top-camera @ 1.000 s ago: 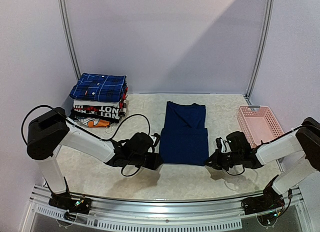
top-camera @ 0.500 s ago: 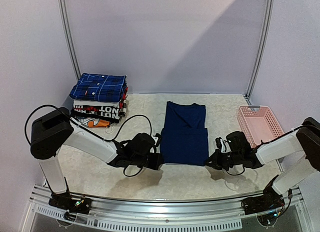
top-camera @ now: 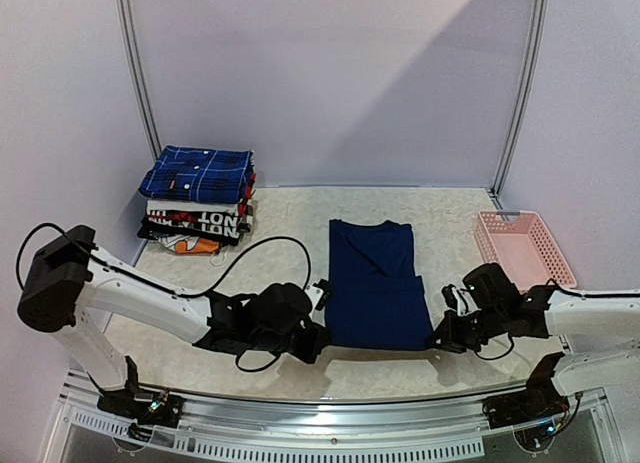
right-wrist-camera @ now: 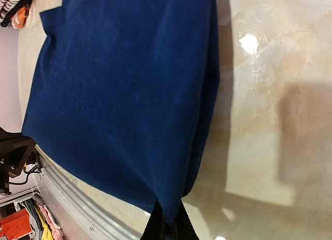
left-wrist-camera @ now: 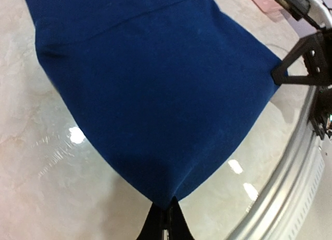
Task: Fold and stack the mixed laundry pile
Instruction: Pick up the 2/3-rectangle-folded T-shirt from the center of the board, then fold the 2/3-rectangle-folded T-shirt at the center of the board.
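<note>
The navy T-shirt [top-camera: 375, 283] lies, near end lifted, as a long folded strip in the middle of the table, print hidden. My left gripper [top-camera: 322, 341] is shut on its near left corner, and the cloth [left-wrist-camera: 150, 95] runs away from the pinched tip [left-wrist-camera: 167, 209]. My right gripper [top-camera: 437, 341] is shut on the near right corner, with the fabric [right-wrist-camera: 124, 89] pulled to a point [right-wrist-camera: 168, 219] between the jaws. The dark-blue plaid shirt [top-camera: 198, 173] sits folded on top of the stack at the back left.
Under the plaid shirt are folded white and black red-lettered garments [top-camera: 195, 223]. A pink lattice basket [top-camera: 522, 248] stands at the right. The metal front rail [top-camera: 330, 423] runs close in front of both grippers. The right gripper's black body [left-wrist-camera: 306, 58] shows in the left wrist view.
The left gripper closed on the shirt's near left corner. Both grippers then drew toward the front rail, dragging the T-shirt's near edge with them.
</note>
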Action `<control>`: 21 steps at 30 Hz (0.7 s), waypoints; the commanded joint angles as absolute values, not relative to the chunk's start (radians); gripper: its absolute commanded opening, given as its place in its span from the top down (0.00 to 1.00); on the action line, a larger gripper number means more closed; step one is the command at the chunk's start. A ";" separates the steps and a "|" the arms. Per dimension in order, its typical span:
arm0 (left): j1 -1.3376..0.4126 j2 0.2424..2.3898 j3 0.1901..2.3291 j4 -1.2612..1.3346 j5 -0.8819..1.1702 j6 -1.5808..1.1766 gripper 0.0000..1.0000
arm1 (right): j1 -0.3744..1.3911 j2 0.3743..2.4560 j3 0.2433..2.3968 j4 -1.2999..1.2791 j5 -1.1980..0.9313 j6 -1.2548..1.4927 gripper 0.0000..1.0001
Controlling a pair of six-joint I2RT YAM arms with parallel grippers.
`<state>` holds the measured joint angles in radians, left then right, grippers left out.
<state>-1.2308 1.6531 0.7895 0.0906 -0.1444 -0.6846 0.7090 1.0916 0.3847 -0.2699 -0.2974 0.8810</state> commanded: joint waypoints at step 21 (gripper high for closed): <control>-1.331 1.544 1.048 -0.330 -0.408 -0.607 1.00 | 0.725 0.914 0.781 -0.887 0.062 0.800 1.00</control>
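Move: Both hands already pinch the near corners of the folded T-shirt, whose middle lies about 17 cm ahead and 11 cm right of the left hand, and about 17 cm ahead and 13 cm left of the right, some 4 cm lower. The folded stack is roughly 37 cm ahead and 30 cm left of the left hand; the pink basket about 28 cm ahead and 21 cm right of the right hand. Both hands keep their pinch and raise the T-shirt's near edge, left about 8 cm, right about 10 cm. ##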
